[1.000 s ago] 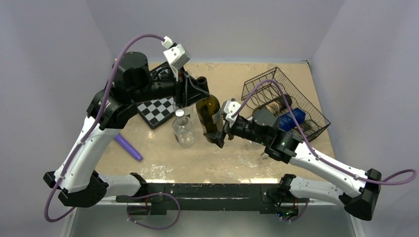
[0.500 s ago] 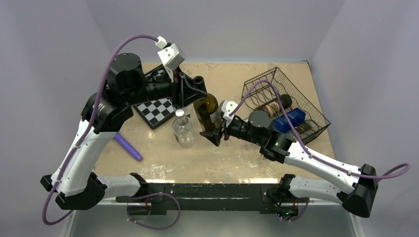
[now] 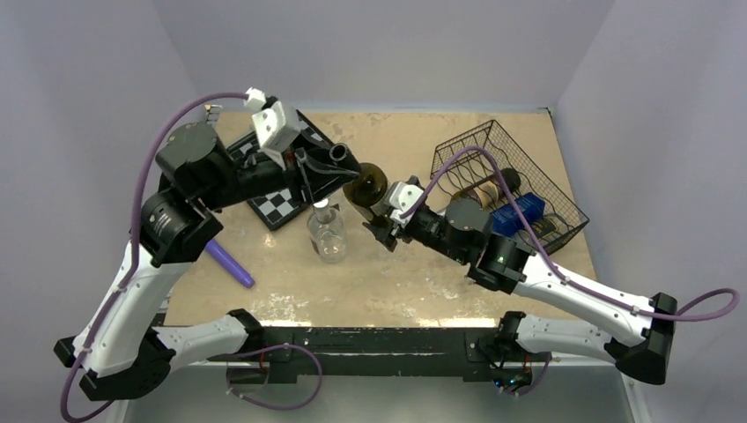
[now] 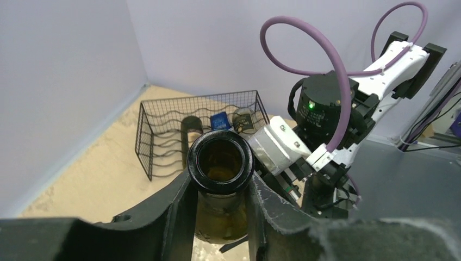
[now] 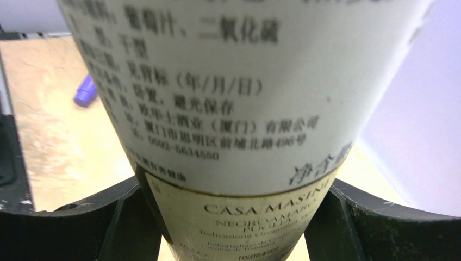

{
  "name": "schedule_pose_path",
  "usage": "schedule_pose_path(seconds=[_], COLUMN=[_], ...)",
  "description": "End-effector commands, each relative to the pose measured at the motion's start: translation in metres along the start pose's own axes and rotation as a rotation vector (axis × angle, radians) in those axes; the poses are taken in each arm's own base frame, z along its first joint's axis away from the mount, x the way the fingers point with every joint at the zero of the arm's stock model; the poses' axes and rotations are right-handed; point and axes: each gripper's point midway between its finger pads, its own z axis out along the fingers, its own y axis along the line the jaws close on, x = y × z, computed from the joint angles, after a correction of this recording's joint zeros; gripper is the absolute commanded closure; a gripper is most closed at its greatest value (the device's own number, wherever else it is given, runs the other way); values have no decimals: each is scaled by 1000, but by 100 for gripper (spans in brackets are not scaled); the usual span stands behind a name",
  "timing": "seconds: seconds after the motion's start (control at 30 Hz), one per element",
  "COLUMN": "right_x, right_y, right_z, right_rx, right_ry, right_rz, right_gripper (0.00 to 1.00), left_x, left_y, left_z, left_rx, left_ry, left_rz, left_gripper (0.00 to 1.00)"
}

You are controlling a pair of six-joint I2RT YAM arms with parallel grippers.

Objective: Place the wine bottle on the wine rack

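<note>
The dark brown wine bottle (image 3: 368, 183) hangs tilted over the middle of the table, its open mouth (image 4: 220, 163) toward the left. My left gripper (image 3: 336, 164) is shut on its neck, a finger (image 4: 182, 209) on each side just below the lip. My right gripper (image 3: 385, 220) is shut on the bottle's labelled body (image 5: 217, 109), with both black fingers (image 5: 124, 220) against its sides. The black wire wine rack (image 3: 532, 179) stands at the right of the table, also seen beyond the bottle in the left wrist view (image 4: 163, 142).
A clear glass bottle (image 3: 328, 233) stands upright just below the held bottle. A chessboard (image 3: 278, 200) lies under the left arm and a purple stick (image 3: 229, 263) at the left. In the rack lie a blue box (image 3: 520, 214) and dark bottles (image 3: 487, 187).
The right gripper has closed on the bottle's body. The left arm has swung left and the bottle has tipped from upright to a slant, neck toward the left.
</note>
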Motion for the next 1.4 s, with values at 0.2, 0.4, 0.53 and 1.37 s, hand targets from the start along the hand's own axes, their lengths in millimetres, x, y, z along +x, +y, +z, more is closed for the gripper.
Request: schedule_pose_path(seconds=[0.2, 0.4, 0.53, 1.37], right_x=[-142, -150, -147, -98], right_y=[-80, -94, -101, -89], right_z=[-57, -60, -60, -51], right_rx=[426, 517, 601, 580], right_ry=[-236, -185, -162, 1], right_rz=[-499, -654, -765, -1157], right_gripper=[100, 100, 100, 100], left_x=[-66, -67, -95, 51], left_y=[-15, -16, -25, 5], left_z=[-41, -62, -101, -54], left_rx=[-52, -106, -178, -169], left_ry=[-322, -363, -477, 313], left_rz=[187, 254, 315, -71], left_gripper=[1, 1, 1, 5])
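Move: Both hands still hold the wine bottle, left at the neck and right on the body; its middle is about 9 cm below the left hand, 2 ahead and 3 right. From the right hand the wine rack lies some 32 cm right, 15 ahead and 26 below, its blue bottle 4 cm right of and 4 cm nearer than the rack's middle. A clear bottle stands about 7 cm left of the left hand, 4 ahead and 40 below. Right tips the bottle 70 degrees, rising 10 cm then sinking; left releases it, swings up-left and returns. ##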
